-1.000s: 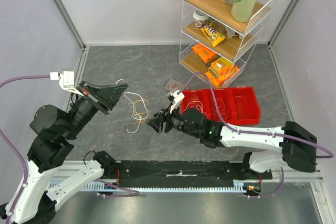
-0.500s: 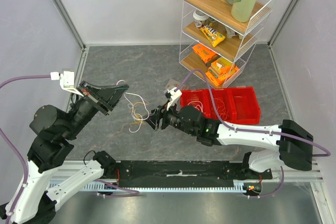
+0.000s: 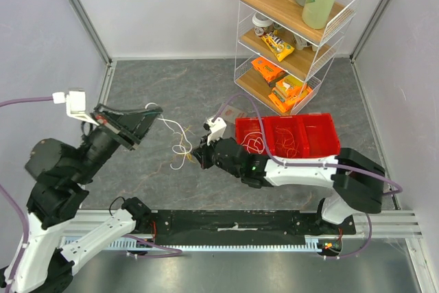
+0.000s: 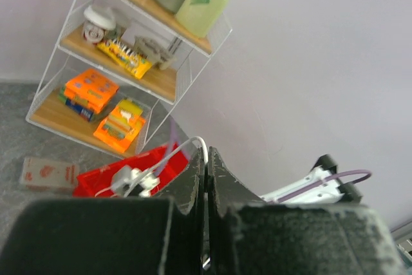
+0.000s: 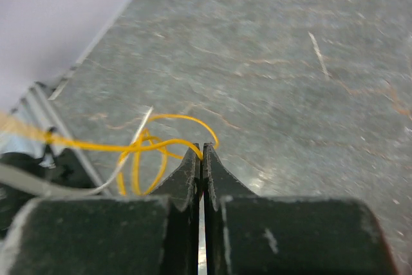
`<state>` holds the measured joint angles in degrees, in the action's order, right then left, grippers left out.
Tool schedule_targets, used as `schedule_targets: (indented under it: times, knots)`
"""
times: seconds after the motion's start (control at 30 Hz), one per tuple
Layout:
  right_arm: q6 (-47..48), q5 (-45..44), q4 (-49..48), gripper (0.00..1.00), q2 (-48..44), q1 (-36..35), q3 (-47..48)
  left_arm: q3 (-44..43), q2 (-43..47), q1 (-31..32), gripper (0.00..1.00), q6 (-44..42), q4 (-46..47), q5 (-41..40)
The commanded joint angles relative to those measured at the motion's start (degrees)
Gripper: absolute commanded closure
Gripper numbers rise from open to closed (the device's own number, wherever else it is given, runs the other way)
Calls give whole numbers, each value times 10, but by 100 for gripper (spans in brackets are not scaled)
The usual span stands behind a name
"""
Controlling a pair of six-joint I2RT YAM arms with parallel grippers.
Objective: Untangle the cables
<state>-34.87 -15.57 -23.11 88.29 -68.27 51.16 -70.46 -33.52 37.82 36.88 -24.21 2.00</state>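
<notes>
The cables (image 3: 181, 147) are a small tangle of thin white, yellow and orange loops hanging over the grey table between the two arms. My left gripper (image 3: 155, 114) is raised at the left of the tangle, shut on a white cable (image 4: 193, 140) that arcs out from between its tips (image 4: 206, 156). My right gripper (image 3: 197, 156) is low at the tangle's right side. In the right wrist view its jaws (image 5: 201, 150) are pressed together on a yellow cable (image 5: 151, 145), whose loops spread to the left over the table.
A red bin (image 3: 328, 149) holding more thin wires stands right of centre, behind my right arm. A white wire shelf (image 3: 296, 36) with bottles and snack packs stands at the back right. A small flat packet (image 3: 228, 110) lies before it. Grey walls enclose the table.
My right gripper moved down a little at the tangle and shut on the yellow cable. My left arm shifted slightly left and up, still holding the white cable.
</notes>
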Motion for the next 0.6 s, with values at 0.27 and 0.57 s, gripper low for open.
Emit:
schedule_targets:
  times: [0.27, 0.57]
  knots:
    - [-51, -39, 73, 100, 144, 70, 19, -201, 6, -3, 98, -106, -20, -61]
    - [-10, -17, 197, 50, 54, 69, 47, -34, 18, -3, 98, -55, -17, -63]
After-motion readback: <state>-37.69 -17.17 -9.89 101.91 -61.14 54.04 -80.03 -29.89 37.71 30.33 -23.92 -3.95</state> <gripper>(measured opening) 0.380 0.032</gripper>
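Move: The right hand pinches the yellow cable about 16 cm above its landing spot on the table, 5 cm ahead and 4 cm to the right. The white cable's loops hang some 5 cm to the hand's left, roughly level; the red tray's middle is about 13 cm ahead, 30 cm right and 14 cm below. From the left hand, holding the white cable high, the yellow cable lies roughly 30 cm below, 6 cm ahead and 3 cm right. Right hand lowers the yellow cable some 15 cm and opens; left yanks the white up, then partly sinks. ##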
